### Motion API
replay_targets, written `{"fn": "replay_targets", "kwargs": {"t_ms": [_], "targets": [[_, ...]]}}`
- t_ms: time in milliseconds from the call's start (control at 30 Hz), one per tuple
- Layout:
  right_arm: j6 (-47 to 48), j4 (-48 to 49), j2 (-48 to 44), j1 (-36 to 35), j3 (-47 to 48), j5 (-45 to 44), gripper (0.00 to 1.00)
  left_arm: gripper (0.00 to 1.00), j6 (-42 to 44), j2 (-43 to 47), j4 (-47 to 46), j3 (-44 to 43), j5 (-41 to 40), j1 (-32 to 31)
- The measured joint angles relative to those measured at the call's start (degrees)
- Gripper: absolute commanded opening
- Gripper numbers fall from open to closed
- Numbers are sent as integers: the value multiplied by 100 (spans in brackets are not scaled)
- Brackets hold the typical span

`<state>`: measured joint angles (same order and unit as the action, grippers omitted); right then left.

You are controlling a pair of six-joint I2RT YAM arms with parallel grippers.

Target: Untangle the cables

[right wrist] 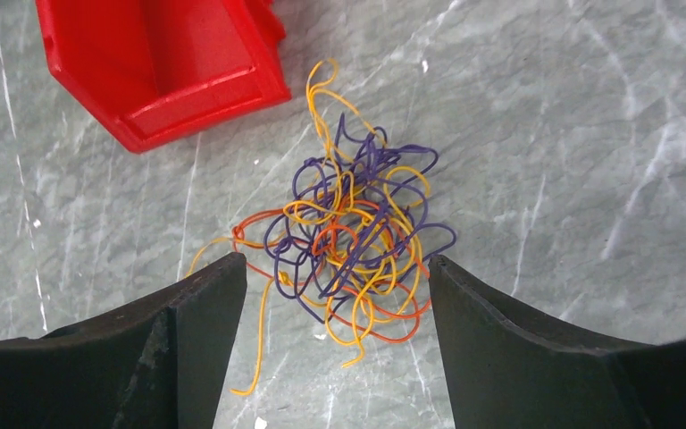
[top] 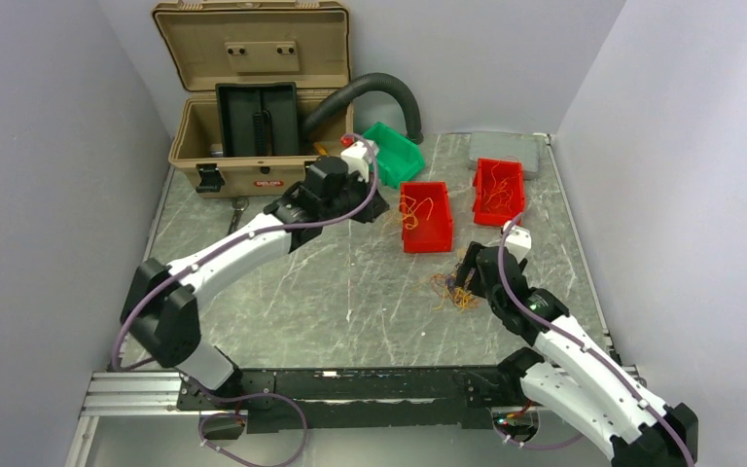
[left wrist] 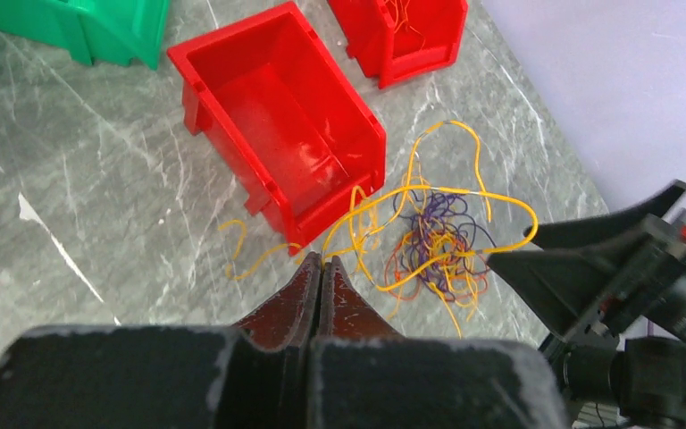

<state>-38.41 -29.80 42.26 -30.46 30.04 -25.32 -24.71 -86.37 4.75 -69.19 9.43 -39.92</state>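
Note:
The cables are a small tangle (right wrist: pixel 357 241) of thin yellow, orange and purple wires lying on the marble table in front of a red bin (right wrist: pixel 205 94). My right gripper (right wrist: pixel 335 261) is open, one finger on each side of the tangle's near edge, nothing held. In the top view this tangle (top: pixel 457 290) sits just left of the right gripper (top: pixel 469 268). My left gripper (left wrist: pixel 322 259) is shut; a yellow cable (left wrist: pixel 464 192) hangs from its tips in loops, free of the tangle (left wrist: pixel 438 241). The left gripper (top: pixel 374 206) hovers beside the red bin (top: pixel 426 238).
A second red bin (top: pixel 499 216) with wires in it stands at the back right. Behind lie a green bin (top: pixel 394 154), an open tan toolbox (top: pixel 253 97), a black hose (top: pixel 379 88) and a grey pad (top: pixel 511 151). The held yellow cable's other end hangs left of my left fingertips.

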Motion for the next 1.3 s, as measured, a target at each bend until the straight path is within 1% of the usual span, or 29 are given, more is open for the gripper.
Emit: {"fn": "replay_targets", "kwargs": {"t_ms": [267, 533, 633, 733, 767, 800, 833, 867, 900, 933, 967, 1000, 1067, 1167, 1300], "targets": [[37, -74, -636, 4, 59, -518, 77, 0, -74, -1270, 111, -1189, 210, -20], [76, -96, -826, 11, 98, -675, 77, 0, -173, -2223, 284, -2048, 472, -28], [76, -98, -820, 11, 98, -675, 77, 0, -168, -2570, 435, -2455, 437, -28], [76, -98, -800, 11, 98, -675, 77, 0, -170, -2817, 695, -2680, 275, -28], [76, -98, -787, 11, 98, -675, 77, 2, -173, -2942, 850, -2804, 181, -28], [76, -98, -782, 11, 98, -675, 77, 13, -173, -3051, 955, -2900, 94, -28], [76, -98, -776, 11, 98, -675, 77, 32, -173, -3191, 1126, -3045, 7, -28], [76, -98, -772, 11, 98, -675, 77, 48, -160, -3309, 1233, -3156, -50, -28], [74, -101, -769, 11, 98, -675, 77, 60, -173, -3460, 1384, -3314, -94, -28], [72, -101, -765, 11, 98, -678, 77, 67, -146, -3554, 1467, -3394, -118, -26], [70, -107, -732, 11, 98, -680, 78, 73, -170, -3628, 1554, -3438, -129, -26], [68, -118, -713, 11, 101, -680, 78, 77, -157, -3648, 1631, -3434, -136, -26], [37, -153, -603, 11, 114, -678, 79, 81, -140, -3613, 1690, -3353, -144, -28], [-39, -210, -190, 57, 181, -586, 78, 81, -83, -3335, 1615, -2994, -109, -28], [-168, -186, 643, 199, 249, -214, 71, 80, 63, -2667, 1572, -2509, 46, -31]]}}
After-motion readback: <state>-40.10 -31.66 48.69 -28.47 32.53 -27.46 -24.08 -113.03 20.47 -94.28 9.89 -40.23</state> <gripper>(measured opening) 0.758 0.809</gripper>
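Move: The yellow cable already hangs from the left hand; the empty middle red bin for it lies about 11 cm ahead, 9 cm to the right and 21 cm below. From the same hand the green bin is some 26 cm ahead, 1 cm right, and the cable tangle roughly 3 cm back, 15 cm right. From the right hand, the tangle is about 5 cm ahead, 1 cm left, 10 cm below, and the middle red bin 20 cm ahead, 7 cm left. Letting go of the yellow cable over the middle red bin, the left hand first carries it about 8 cm forward and 7 cm right while sinking some 11 cm, fingers tipping down, then opens wide and backs up and away by about 3 cm. The open right hand rises 4 cm beside the tangle, drifting right, waits, then dips about 5 cm back towards it, untouching. ##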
